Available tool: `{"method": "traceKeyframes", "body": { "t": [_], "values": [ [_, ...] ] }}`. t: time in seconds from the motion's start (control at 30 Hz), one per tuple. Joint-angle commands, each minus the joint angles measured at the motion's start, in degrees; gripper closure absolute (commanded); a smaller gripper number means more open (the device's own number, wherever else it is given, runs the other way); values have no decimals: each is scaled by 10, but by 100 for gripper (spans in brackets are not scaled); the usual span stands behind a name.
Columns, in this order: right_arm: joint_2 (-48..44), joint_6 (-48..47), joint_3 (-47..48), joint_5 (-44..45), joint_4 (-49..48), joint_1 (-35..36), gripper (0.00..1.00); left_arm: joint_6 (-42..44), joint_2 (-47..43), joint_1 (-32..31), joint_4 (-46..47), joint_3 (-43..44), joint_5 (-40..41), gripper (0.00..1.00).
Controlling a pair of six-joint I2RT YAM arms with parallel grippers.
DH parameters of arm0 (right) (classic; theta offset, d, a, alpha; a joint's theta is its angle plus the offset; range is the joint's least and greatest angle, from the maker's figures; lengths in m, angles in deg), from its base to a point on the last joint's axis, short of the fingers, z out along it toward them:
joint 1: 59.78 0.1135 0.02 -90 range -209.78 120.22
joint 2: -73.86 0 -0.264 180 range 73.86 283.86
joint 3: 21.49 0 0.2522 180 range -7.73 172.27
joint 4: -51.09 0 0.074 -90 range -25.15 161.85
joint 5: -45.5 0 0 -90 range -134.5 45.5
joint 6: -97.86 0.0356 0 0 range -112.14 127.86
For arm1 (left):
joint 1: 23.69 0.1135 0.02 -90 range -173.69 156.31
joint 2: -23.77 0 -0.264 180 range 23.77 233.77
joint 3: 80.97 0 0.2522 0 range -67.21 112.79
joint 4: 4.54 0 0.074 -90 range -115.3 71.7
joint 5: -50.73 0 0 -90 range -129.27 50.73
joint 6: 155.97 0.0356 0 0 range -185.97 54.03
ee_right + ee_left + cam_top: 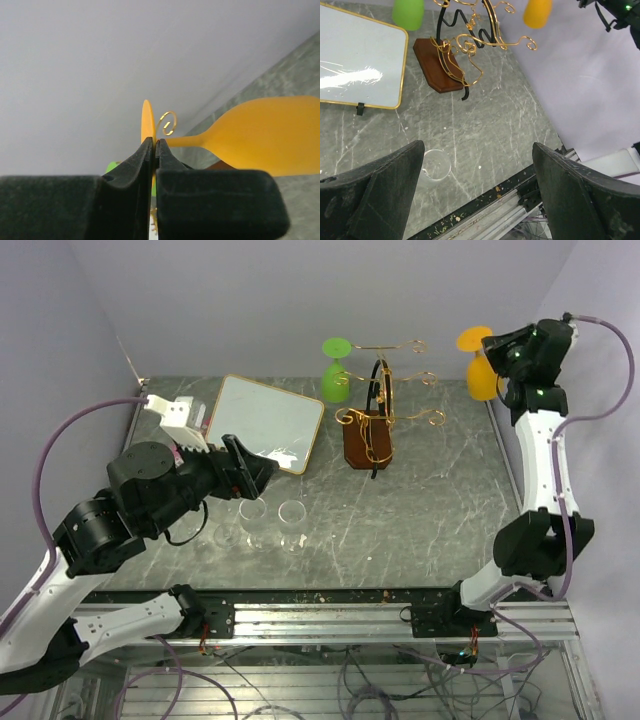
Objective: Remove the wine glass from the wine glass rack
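An orange wine glass (482, 378) hangs upside down at the back right, just right of the arm tips of the wine glass rack (367, 440), a gold wire stand on a brown wooden base. My right gripper (155, 142) is shut on the rim of the glass's flat foot. The stem and bowl (270, 135) stick out to the right, and a gold scroll end (168, 123) shows close by the stem. A green wine glass (336, 375) hangs on the rack's left side. My left gripper (480, 200) is open over the front left of the table, holding nothing.
A gold-framed white board (265, 422) lies left of the rack. Clear tumblers (252, 512) (292, 515) stand near the front under the left arm; one tumbler (436, 165) shows by the left finger. The grey backdrop walls close in behind and at the right.
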Motion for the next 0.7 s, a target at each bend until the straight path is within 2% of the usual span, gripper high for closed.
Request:
{"method": "traceKeyframes", "body": {
  "t": [0.0,0.3,0.43,0.57,0.67],
  "values": [
    [-80,-58,-56,30,-32,-8,100,-7,10,0,35,-11,-21,1],
    [-307,-51,-216,-110,-98,-10,100,-9,56,0,74,-26,-63,1],
    [-377,-40,-240,-186,-93,-10,100,-9,83,0,101,-28,-91,1],
    [-418,-15,-240,-249,-45,-6,100,-13,115,0,134,-27,-130,1],
    [-441,17,-251,-292,-48,14,100,-18,137,3,156,-25,-165,1]
  ]
}}
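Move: My right hand already has the orange wine glass clear of the rack, hanging bowl-down about 8 cm below the fingers. It is taking it to my open left hand, about 44 cm left and 34 cm back at roughly equal height. From the right hand the rack is about 20 cm left, 2 ahead and 22 lower; the green glass is 29 left, 11 ahead and 15 lower. From my left hand the orange glass is 35 cm ahead, 43 right and 7 lower. I sweep the right hand quickly back some 23 cm, rising about 12 and easing left, keeping the pinch on the orange glass's stem by its foot as the fingers tip up about 25 degrees and swing counter-clockwise. Meanwhile my left hand, fingers still wide open, comes to meet it, speeding up to the right and sinking a little while turning slightly clockwise. ##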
